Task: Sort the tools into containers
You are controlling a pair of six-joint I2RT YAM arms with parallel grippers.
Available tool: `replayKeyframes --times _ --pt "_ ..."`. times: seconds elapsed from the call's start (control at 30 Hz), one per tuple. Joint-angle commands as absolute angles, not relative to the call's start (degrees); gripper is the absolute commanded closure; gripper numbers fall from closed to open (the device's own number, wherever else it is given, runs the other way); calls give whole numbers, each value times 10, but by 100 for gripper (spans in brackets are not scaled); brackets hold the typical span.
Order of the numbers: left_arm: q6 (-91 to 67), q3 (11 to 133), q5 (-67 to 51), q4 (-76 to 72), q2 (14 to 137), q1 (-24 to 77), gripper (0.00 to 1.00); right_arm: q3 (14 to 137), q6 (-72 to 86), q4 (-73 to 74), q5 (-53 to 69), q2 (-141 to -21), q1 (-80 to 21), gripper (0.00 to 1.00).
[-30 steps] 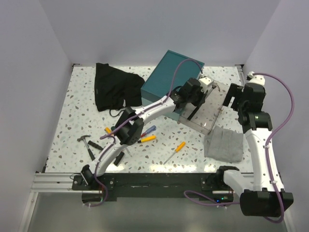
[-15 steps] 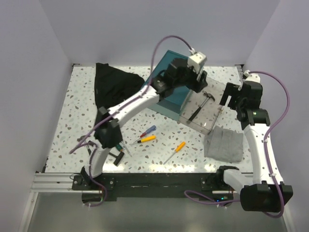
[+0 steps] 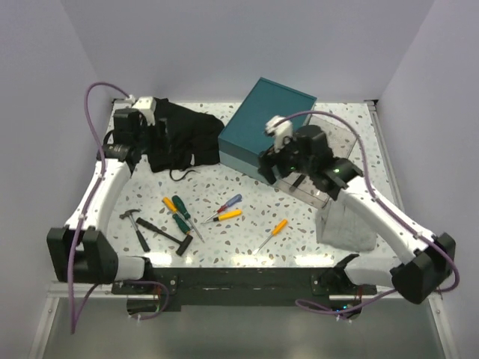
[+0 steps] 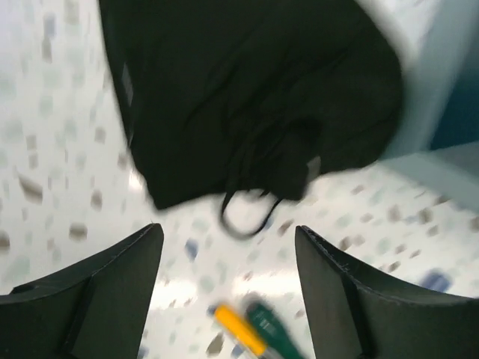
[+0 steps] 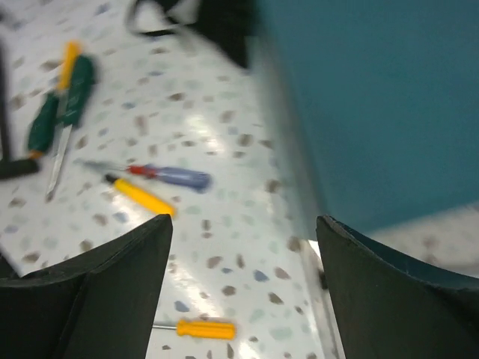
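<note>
Several tools lie on the speckled table: a small hammer [image 3: 130,215], black bar tools [image 3: 169,232], green screwdrivers [image 3: 180,210] [image 5: 61,105], a blue-red screwdriver [image 3: 230,202] [image 5: 171,176] and orange ones [image 3: 230,215] [image 3: 278,226] [image 5: 199,327]. My left gripper [image 3: 150,134] [image 4: 228,247] hangs open and empty over the left side of the black bag [image 3: 179,138] [image 4: 254,97]. My right gripper [image 3: 271,166] [image 5: 243,228] is open and empty beside the front of the teal case [image 3: 266,120] [image 5: 374,97]. My right arm partly covers the clear box [image 3: 333,161].
A folded grey cloth [image 3: 348,222] lies near the front right, just in front of the clear box. White walls close the table on three sides. In the left wrist view an orange handle [image 4: 238,329] and a green handle [image 4: 275,333] lie below the bag.
My left arm swung from above the clear box to the far left over the black bag, its jaws opening. My right arm swept left over the clear box toward the teal case.
</note>
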State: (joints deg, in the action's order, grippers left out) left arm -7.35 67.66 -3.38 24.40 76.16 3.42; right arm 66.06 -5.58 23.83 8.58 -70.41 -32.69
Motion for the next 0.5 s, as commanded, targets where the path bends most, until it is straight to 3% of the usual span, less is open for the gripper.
replayKeyframes --times 0.0,0.27,0.47 --pt "-48 643 -75 339 794 -64 26 727 -170 234 214 -806 -454 19" --pt "-96 643 -61 304 724 -200 22 836 -69 126 114 -1008 -616 22" --pt "-125 672 -44 329 657 -276 18 888 -5 88 43 -1126 -678 23"
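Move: The black mallet lies well to the right hand's left, about 32 cm, and 15 cm back, some 23 cm below. At about that same depth, the large green screwdriver is 26 cm left and 9 cm back of this hand, the yellow-black screwdriver 15 cm left and 8 cm back, and the small hammer 42 cm left and 13 cm back. From the left hand the mallet is some 23 cm back, 4 cm right and 20 cm below. The right hand, empty and open, sweeps fast from beside the teal cabinet about 25 cm to the left, drawing back and sinking some 12 cm each, over the loose screwdrivers towards the black mallet, while its wrist swings some 35 degrees counter-clockwise so the fingers point more to the left. The left hand, also empty and open, clears off about 17 cm to the left and a little back, away from the black bag, first dipping some 10 cm and then rising most of the way again as it turns counter-clockwise. ##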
